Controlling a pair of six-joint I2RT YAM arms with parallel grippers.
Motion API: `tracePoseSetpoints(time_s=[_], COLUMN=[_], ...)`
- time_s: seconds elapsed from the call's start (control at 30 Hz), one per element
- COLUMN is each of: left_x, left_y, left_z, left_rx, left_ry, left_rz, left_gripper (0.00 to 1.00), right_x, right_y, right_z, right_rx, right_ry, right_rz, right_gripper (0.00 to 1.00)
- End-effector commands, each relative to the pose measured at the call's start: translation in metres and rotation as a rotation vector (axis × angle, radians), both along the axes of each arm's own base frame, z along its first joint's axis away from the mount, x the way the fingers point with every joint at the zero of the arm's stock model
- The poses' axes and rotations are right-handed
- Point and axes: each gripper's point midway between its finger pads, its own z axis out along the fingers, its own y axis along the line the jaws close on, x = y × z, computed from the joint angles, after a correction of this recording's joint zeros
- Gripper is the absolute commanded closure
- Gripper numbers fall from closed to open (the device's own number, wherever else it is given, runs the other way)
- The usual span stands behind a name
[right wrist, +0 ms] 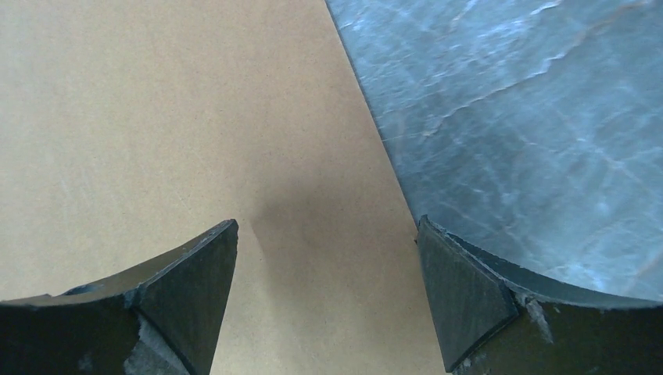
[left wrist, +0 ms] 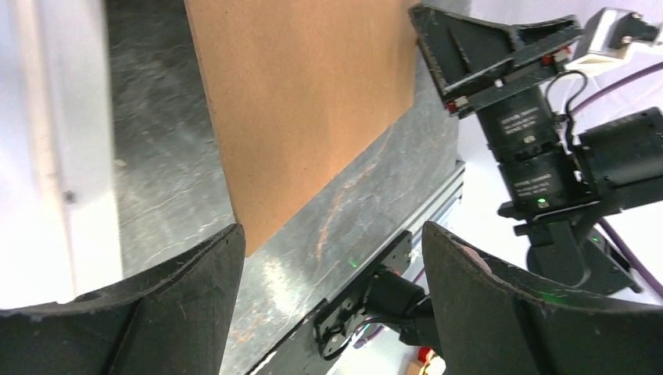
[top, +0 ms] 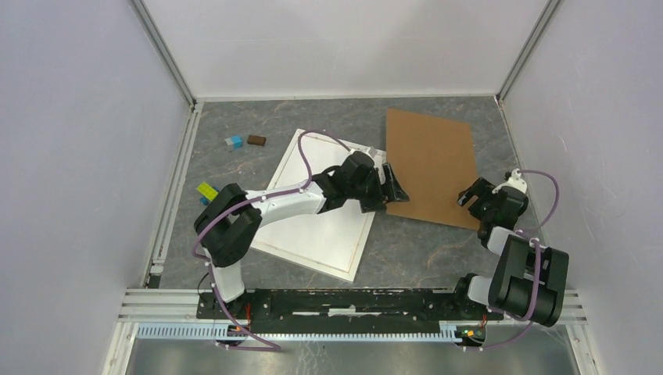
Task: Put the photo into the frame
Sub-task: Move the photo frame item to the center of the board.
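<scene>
The frame (top: 313,226), a large white rectangle with a thin raised edge, lies flat on the grey table, left of centre. Its inside is plain white, and I cannot tell whether that is the photo lying face down; no picture side shows. My left gripper (top: 393,187) hangs open over the near left corner of the brown backing board (top: 430,164), holding nothing (left wrist: 332,234). My right gripper (top: 471,194) hovers open just above the board's near right edge (right wrist: 327,226), with only board (right wrist: 195,117) and table beneath the jaws.
Small blocks lie at the back left: a blue one (top: 233,141), a brown one (top: 256,141) and a yellow-green one (top: 207,190). White walls close the table on three sides. The arms' black base rail (top: 352,301) runs along the near edge.
</scene>
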Motion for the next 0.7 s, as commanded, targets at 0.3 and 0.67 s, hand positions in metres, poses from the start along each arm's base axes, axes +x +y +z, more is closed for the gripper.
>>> tracePoseSetpoints(time_s=[0.3,0.67], left_x=[0.014,0.06], left_y=[0.045,0.081], left_z=[-0.008,-0.011], left_rx=[-0.064,0.066], left_ry=[0.007,-0.143], left_rz=[0.069,0.061], left_gripper=[0.12,0.13], right_x=[-0.022,-0.022], right_y=[0.062,0.054], right_z=[-0.034,-0.033], right_rx=[0.159,0.112], right_ry=[0.134,0.153], right_rz=[0.164,0.16], right_gripper=[0.12,0.12])
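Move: Lying flat, the brown board has its centre about 12 cm left and 10 cm ahead of the right hand, some 2 cm below it, with the right finger already at the board's right edge. The frame's centre is roughly 48 cm left of that hand and level with it in reach. From the left hand, the board's centre lies about 14 cm right, 10 cm ahead and 11 cm lower; the frame's centre is about 22 cm left, straight across. Pushing on the brown board's right edge with its open right finger, the right hand goes about 4 cm left towards the frame, turning slightly counter-clockwise, then stops and stays at the edge. The left hand, wide open above, travels some 7 cm left over the frame, sinking about 4 cm, then easing forward and slightly up. ##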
